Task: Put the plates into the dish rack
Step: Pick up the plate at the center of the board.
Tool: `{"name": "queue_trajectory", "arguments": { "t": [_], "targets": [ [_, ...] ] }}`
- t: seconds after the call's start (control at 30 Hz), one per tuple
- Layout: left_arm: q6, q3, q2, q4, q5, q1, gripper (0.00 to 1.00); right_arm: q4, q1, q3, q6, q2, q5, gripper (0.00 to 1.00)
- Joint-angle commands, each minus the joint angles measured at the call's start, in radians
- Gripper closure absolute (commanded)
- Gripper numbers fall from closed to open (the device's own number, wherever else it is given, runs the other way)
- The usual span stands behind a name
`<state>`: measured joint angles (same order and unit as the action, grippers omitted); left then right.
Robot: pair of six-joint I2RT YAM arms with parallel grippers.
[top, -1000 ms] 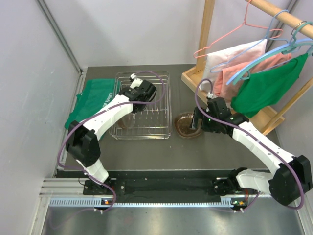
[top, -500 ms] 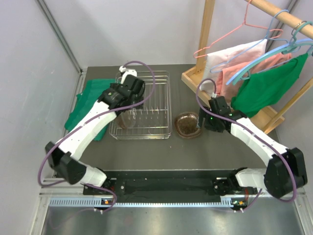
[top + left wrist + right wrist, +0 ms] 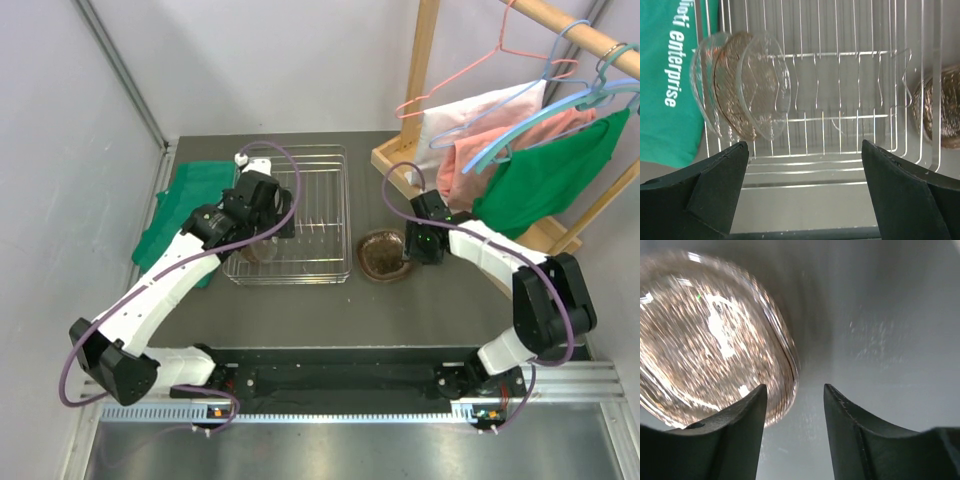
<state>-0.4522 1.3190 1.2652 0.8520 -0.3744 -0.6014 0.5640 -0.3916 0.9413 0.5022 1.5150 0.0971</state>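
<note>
The silver wire dish rack [image 3: 310, 165] [image 3: 850, 55] stands at the back left of the table. Three plates [image 3: 258, 250] [image 3: 740, 85] stand on edge between the tines at its near left corner, one brown between two clear ones. My left gripper [image 3: 268, 228] [image 3: 805, 145] hovers over the rack's near side, open wide, with nothing between its fingers. A brown-tinted plate [image 3: 378, 255] [image 3: 705, 340] [image 3: 940, 115] lies on the table right of the rack. My right gripper [image 3: 410, 248] [image 3: 795, 387] is down at that plate's right edge, its jaws half narrowed. The rim lies in the gap, and the right finger is clear of it.
A green cloth [image 3: 185, 205] [image 3: 670, 75] lies left of the rack. A wooden clothes stand [image 3: 425, 60] at the back right holds hangers with pink and green garments [image 3: 545, 170], and its base [image 3: 395, 160] reaches close behind my right arm. A wall runs along the left.
My left gripper opened, let go of a plate in the rack and drew back toward the near side. My right gripper dropped to the table plate's edge and narrowed its jaws.
</note>
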Motion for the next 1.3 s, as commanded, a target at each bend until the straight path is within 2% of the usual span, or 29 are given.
{"name": "queue_trajectory", "arguments": {
  "t": [0.0,0.23,0.4,0.6,0.73,1.0,1.27],
  "targets": [
    [-0.023,-0.018,-0.066,-0.037,0.017,-0.001,0.01,-0.035,0.005,0.089,-0.054,0.022,0.067,0.52],
    [-0.017,-0.040,-0.052,-0.062,0.020,-0.001,0.01,-0.038,0.004,0.183,-0.126,0.114,0.081,0.60],
    [-0.013,-0.027,-0.014,-0.071,0.028,0.000,0.01,-0.032,0.003,0.220,-0.171,0.169,0.092,0.78],
    [-0.003,-0.010,0.031,-0.077,0.032,0.002,0.01,-0.030,0.005,0.232,-0.192,0.178,0.144,0.81],
    [0.010,0.003,0.051,-0.065,0.020,0.002,0.01,-0.024,0.004,0.240,-0.192,0.171,0.141,0.91],
    [0.017,0.016,0.072,-0.071,0.029,0.008,0.01,0.013,-0.016,0.249,-0.198,0.136,0.180,1.00],
    [0.014,0.005,0.062,-0.067,0.032,0.008,0.01,0.011,-0.049,0.203,-0.165,0.083,0.104,1.00]
  ]
}}
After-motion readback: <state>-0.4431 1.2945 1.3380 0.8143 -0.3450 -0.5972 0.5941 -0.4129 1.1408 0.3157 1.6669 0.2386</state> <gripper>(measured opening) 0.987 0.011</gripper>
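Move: The right hand has its half-open fingers about the right-hand rim of the plate; the plate's middle lies some 5 cm to its left, 3 cm farther forward and about 1 cm lower. The dish rack's middle is roughly 24 cm left and 10 cm ahead of this hand, the clothes stand's base about 12 cm to the right and 12 cm ahead. From the left hand, the plate is some 19 cm right, 2 cm ahead and 19 cm below. Forward by about 5 cm along the plate's right side, the right hand turns slightly counter-clockwise with its left side dipping some 10 degrees, then all but stays there while its fingers close from half open to shut, pinching the rim between their tips. The left hand, wide open and empty above the rack, sinks about 3 cm. ##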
